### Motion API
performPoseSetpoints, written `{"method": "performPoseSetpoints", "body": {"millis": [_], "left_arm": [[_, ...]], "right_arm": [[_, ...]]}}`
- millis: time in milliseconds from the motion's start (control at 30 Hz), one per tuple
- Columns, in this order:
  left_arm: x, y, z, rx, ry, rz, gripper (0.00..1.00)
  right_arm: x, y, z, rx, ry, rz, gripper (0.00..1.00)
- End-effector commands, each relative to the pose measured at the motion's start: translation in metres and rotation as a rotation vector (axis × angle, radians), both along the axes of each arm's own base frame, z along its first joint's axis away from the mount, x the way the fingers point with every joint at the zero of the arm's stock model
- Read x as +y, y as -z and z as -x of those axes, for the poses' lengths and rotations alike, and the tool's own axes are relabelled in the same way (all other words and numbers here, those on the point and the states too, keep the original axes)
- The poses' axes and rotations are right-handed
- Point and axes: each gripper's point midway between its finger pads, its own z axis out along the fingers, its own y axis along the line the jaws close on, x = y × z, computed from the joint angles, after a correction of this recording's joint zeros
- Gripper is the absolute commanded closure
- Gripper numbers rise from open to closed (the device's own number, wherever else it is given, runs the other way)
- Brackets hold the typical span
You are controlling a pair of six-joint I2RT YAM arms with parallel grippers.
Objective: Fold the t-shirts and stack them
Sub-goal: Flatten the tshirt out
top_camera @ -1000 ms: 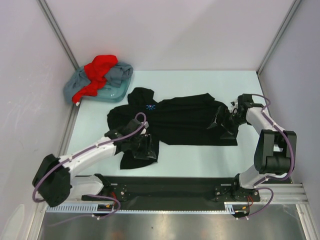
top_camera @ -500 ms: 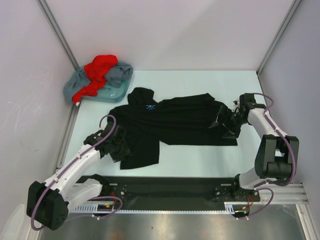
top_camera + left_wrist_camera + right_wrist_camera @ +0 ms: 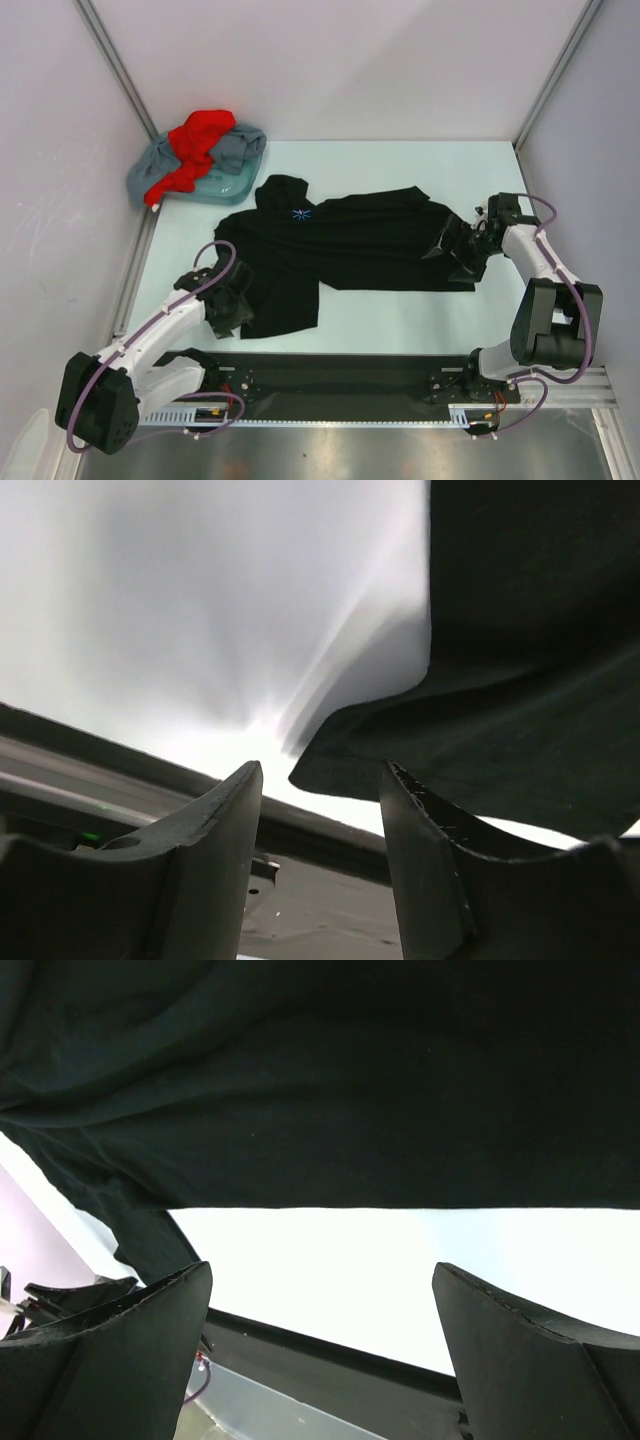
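Observation:
A black t-shirt with a small blue-white logo lies spread across the table. A red t-shirt sits on a grey-blue one in a heap at the back left. My left gripper is at the black shirt's near left corner. In the left wrist view that gripper is open, with the cloth corner just beyond the tips. My right gripper hovers at the shirt's right edge. It stands wide open over bare table, and the hem is ahead of it.
The pale table ends at a black base rail along the near edge, where both arms are mounted. Grey walls close in the left, back and right sides, with metal posts in the corners.
My left gripper has pulled back left and toward the near edge, off the shirt's lower flap to its corner, and its jaws have widened. The right gripper has shifted slightly right.

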Motion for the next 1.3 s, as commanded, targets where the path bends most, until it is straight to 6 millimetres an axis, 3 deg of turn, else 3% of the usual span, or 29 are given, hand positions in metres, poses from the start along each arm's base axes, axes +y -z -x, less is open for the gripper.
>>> {"method": "performPoseSetpoints", "body": {"millis": [0,167,533,733,767,867,1033,1167,1267], "left_arm": [[0.003,0.007,-0.004,-0.015,-0.029,-0.014,0.45],[0.001,0.015,-0.009,-0.043,-0.064,-0.004,0.46],[0.0,0.033,0.005,0.002,-0.106,0.017,0.54],[-0.003,0.029,-0.002,-0.045,-0.097,0.038,0.73],[-0.004,0.027,-0.004,-0.062,-0.092,0.046,0.83],[-0.006,0.018,-0.01,-0.082,-0.064,0.049,1.0],[-0.03,-0.015,-0.041,-0.195,0.102,0.132,1.0],[-0.042,-0.034,-0.056,-0.23,0.2,0.158,1.0],[-0.046,-0.047,-0.068,-0.281,0.263,0.153,1.0]], "right_arm": [[0.003,-0.008,0.0,-0.03,0.005,-0.029,0.0],[0.003,-0.008,-0.002,-0.029,0.003,-0.034,0.0],[0.004,-0.002,0.0,-0.006,-0.001,-0.025,0.0],[-0.009,0.011,0.011,0.06,0.044,0.056,0.0],[-0.012,0.011,0.012,0.066,0.072,0.04,0.0],[-0.018,0.019,0.02,0.096,0.126,0.03,0.0],[-0.059,0.029,0.029,0.133,0.269,0.124,0.01],[-0.084,0.039,0.032,0.165,0.37,0.137,0.19],[-0.093,0.044,0.027,0.164,0.406,0.154,0.42]]}}
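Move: The near-left sleeve corner of the black t-shirt lies almost directly under the left hand, about 3 cm below and 1 cm back. That sleeve's other corner is some 17 cm to the right, level with it, and the armpit notch is about 18 cm right and 8 cm ahead. From the right hand, the shirt's near-right corner lies about 9 cm right, 4 cm back and 8 cm below, and the blue logo some 27 cm left and 10 cm ahead. The left hand sinks about 2 cm onto the sleeve corner with its fingers already half open, shuts them to pinch the cloth just in from the corner, then raises and draws it forward, some 5 cm, and to the right, towards the armpit, the wrist tilting slightly. The right hand hovers wide open over the shirt, then late in the move swings about 8 cm right, sinking and drawing back a little towards the near-right corner, turning some 20 degrees clockwise while its fingers begin to close without yet holding cloth. ##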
